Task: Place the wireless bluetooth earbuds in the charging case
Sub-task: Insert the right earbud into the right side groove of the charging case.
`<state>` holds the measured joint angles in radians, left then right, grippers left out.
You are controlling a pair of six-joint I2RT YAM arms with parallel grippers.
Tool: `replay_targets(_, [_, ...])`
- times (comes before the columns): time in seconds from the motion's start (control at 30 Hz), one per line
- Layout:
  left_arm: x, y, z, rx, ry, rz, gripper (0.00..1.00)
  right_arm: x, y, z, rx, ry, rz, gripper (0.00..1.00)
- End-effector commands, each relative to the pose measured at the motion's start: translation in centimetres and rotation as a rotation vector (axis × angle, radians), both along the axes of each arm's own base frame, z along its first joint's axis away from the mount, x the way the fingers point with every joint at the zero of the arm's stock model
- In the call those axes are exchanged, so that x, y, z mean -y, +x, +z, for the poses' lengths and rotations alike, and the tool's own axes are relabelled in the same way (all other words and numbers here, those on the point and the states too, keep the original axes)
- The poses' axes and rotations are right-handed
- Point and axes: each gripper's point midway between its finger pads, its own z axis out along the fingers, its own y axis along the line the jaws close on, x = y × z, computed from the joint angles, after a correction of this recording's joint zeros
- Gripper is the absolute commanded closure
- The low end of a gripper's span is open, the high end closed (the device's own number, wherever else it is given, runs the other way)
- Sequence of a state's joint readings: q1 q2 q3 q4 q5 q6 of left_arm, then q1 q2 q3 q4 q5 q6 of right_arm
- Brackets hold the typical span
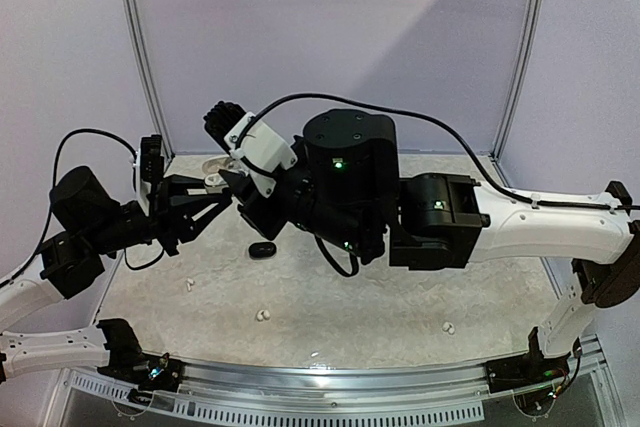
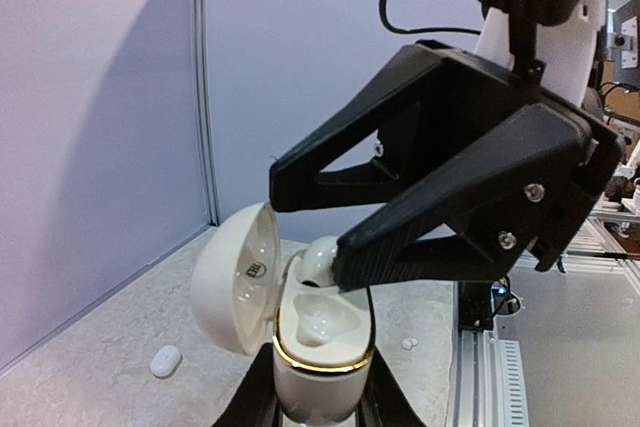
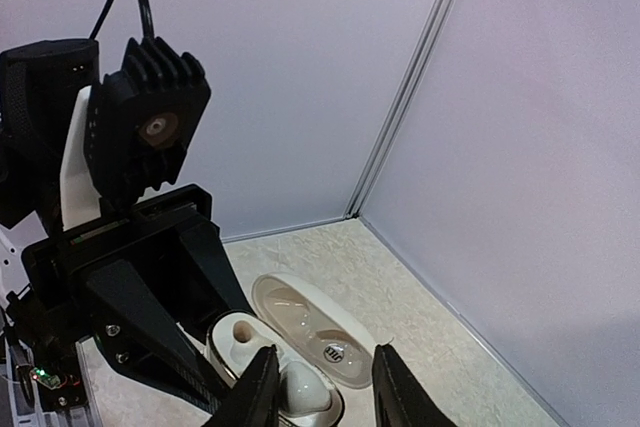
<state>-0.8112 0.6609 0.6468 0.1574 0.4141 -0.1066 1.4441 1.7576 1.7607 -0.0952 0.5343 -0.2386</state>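
The white charging case (image 2: 312,372) with a gold rim stands upright with my left gripper (image 2: 312,405) shut on its body, its lid (image 2: 232,277) hinged open to the left. One white earbud (image 2: 318,255) rests in the far socket, and the near socket (image 2: 322,319) shows bare. My right gripper (image 2: 308,217) hovers over the case, open, its lower finger beside that bud. In the right wrist view the earbud (image 3: 300,389) lies in the case (image 3: 235,339) between the parted fingers of my right gripper (image 3: 326,351). The overhead view shows both grippers meeting at the case (image 1: 215,173).
Loose white earbuds lie on the table: one (image 1: 189,285) at the left, one (image 1: 264,315) in the middle front, one (image 1: 448,327) at the right. A small black oval object (image 1: 262,249) lies mid-table. Walls close off the back and sides.
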Motion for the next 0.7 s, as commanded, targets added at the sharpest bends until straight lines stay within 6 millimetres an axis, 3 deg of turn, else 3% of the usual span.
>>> replay_targets(0.0, [-0.2,-0.4,0.8,0.000,-0.028,-0.016,1.00,0.2,1.4,-0.9,-0.021,-0.035,-0.065,0.66])
replay_targets(0.2, [-0.2,-0.2,0.6,-0.043,-0.037,-0.013,1.00,0.1,1.2,-0.3,-0.051,-0.019,-0.053,0.59])
replay_targets(0.33, [-0.4,1.0,-0.2,-0.141,-0.044,0.041,1.00,-0.2,-0.3,1.9,-0.087,0.050,0.040,0.47])
replay_targets(0.53, [-0.7,1.6,-1.0,-0.239,-0.063,0.058,1.00,1.6,-0.4,5.2,-0.157,0.163,0.076,0.38])
replay_targets(0.67, [-1.5,3.1,-1.6,-0.307,-0.082,0.126,1.00,3.0,0.4,5.6,-0.215,0.193,0.074,0.27])
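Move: The earbud lies against the right hand's nearer finger, roughly 1 cm back, 1 cm left and 1 cm below the hand point. The open lid stands about 3 cm ahead and 2 cm left, some 1 cm lower; the other, empty groove lies 1 cm back, 3 cm left and 2 cm below. From the left hand, which holds the charging case, the earbud is level fore and aft, about 2 cm right and 3 cm up. Easing forward barely half a centimetre and then rising about 3 cm, the right hand spreads its fingers from roughly a third to two thirds open, so the finger beside the earbud comes free, and the wrist turns some 10 degrees. The left hand keeps its grip on the charging case, carries it 1.5 cm forward and rolls it about 12 degrees, top towards the front. ##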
